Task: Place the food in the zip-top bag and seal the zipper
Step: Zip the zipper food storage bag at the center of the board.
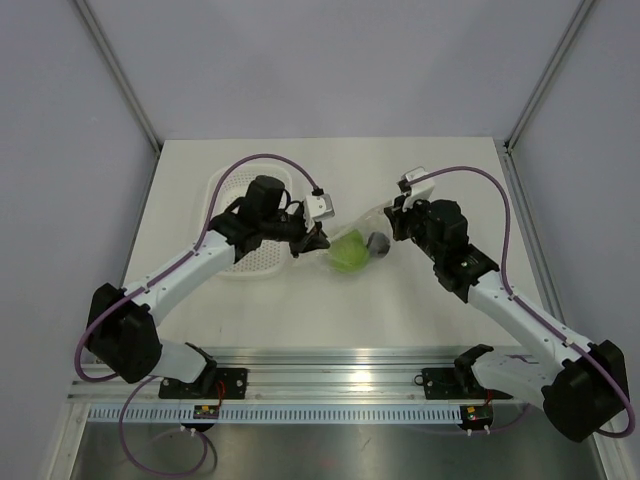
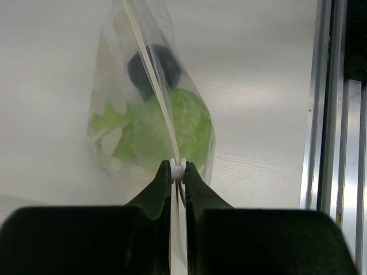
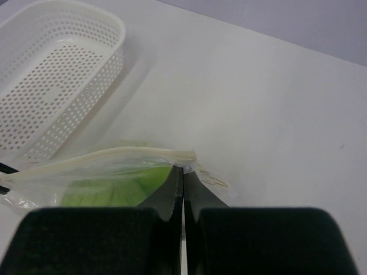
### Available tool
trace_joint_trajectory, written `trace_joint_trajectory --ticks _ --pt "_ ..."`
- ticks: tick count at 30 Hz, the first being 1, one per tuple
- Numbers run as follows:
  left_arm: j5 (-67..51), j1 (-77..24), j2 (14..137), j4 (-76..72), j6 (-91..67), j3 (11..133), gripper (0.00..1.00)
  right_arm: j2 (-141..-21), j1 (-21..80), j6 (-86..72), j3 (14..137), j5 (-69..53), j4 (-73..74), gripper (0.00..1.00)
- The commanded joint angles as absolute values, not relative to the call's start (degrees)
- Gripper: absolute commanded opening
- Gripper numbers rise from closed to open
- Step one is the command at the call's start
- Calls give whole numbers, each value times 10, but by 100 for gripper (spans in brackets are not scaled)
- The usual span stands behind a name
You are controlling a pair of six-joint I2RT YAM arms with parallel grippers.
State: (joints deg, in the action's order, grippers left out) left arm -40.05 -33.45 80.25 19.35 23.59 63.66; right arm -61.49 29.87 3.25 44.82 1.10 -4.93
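Note:
The clear dotted zip-top bag (image 1: 358, 238) is held up between my two grippers at mid-table. Inside it are the lime-green ball (image 1: 347, 251) and the small dark piece (image 1: 379, 242); I cannot make out the chili pepper. My left gripper (image 1: 318, 241) is shut on the white slider of the zipper (image 2: 150, 80) at the bag's left end (image 2: 178, 168). In the left wrist view the ball (image 2: 178, 129) and the dark piece (image 2: 153, 66) show behind the strip. My right gripper (image 1: 397, 225) is shut on the bag's right corner (image 3: 183, 169), where the zipper (image 3: 114, 156) ends.
A white perforated tray (image 1: 232, 262) lies on the table under the left arm and shows in the right wrist view (image 3: 51, 74). An aluminium rail (image 1: 340, 365) runs along the near table edge. Frame posts stand at the back corners.

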Motion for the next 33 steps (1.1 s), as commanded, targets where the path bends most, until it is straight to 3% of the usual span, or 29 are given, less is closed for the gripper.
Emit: trace_joint_trajectory --ticks 1,18,27,33 --pt "-397 -319 773 210 227 612 0 -615 265 26 482 110 -99 0" --pt "-383 -283 701 178 188 527 0 -649 209 14 494 120 -123 0" --pt "-382 -282 714 181 186 554 0 -664 208 27 508 116 -134 0" --pt "-364 -282 774 159 166 638 0 -709 207 73 540 109 -198 0"
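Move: My left hand holds the zipper's white slider, with the loose left end of the zipper about 6 cm to its left, 3 cm back and slightly below. The green food in the bag lies some 8 cm right and 13 cm below; the white basket is about 18 cm left and 6 cm ahead. From my right hand, closed on the bag's right corner, that loose end is roughly 21 cm left and 9 cm back, the green food 8 cm left and 8 cm back. I pull the bag's zipper long between my hands. My left draws the slider about 4 cm left towards the loose end, dipping 2 cm, then pauses and comes back up; meanwhile my right keeps its pinch on the corner and goes right and forward, some 7 cm in all, turning about 10 degrees clockwise and rising slightly last. Both grippers stay shut. ##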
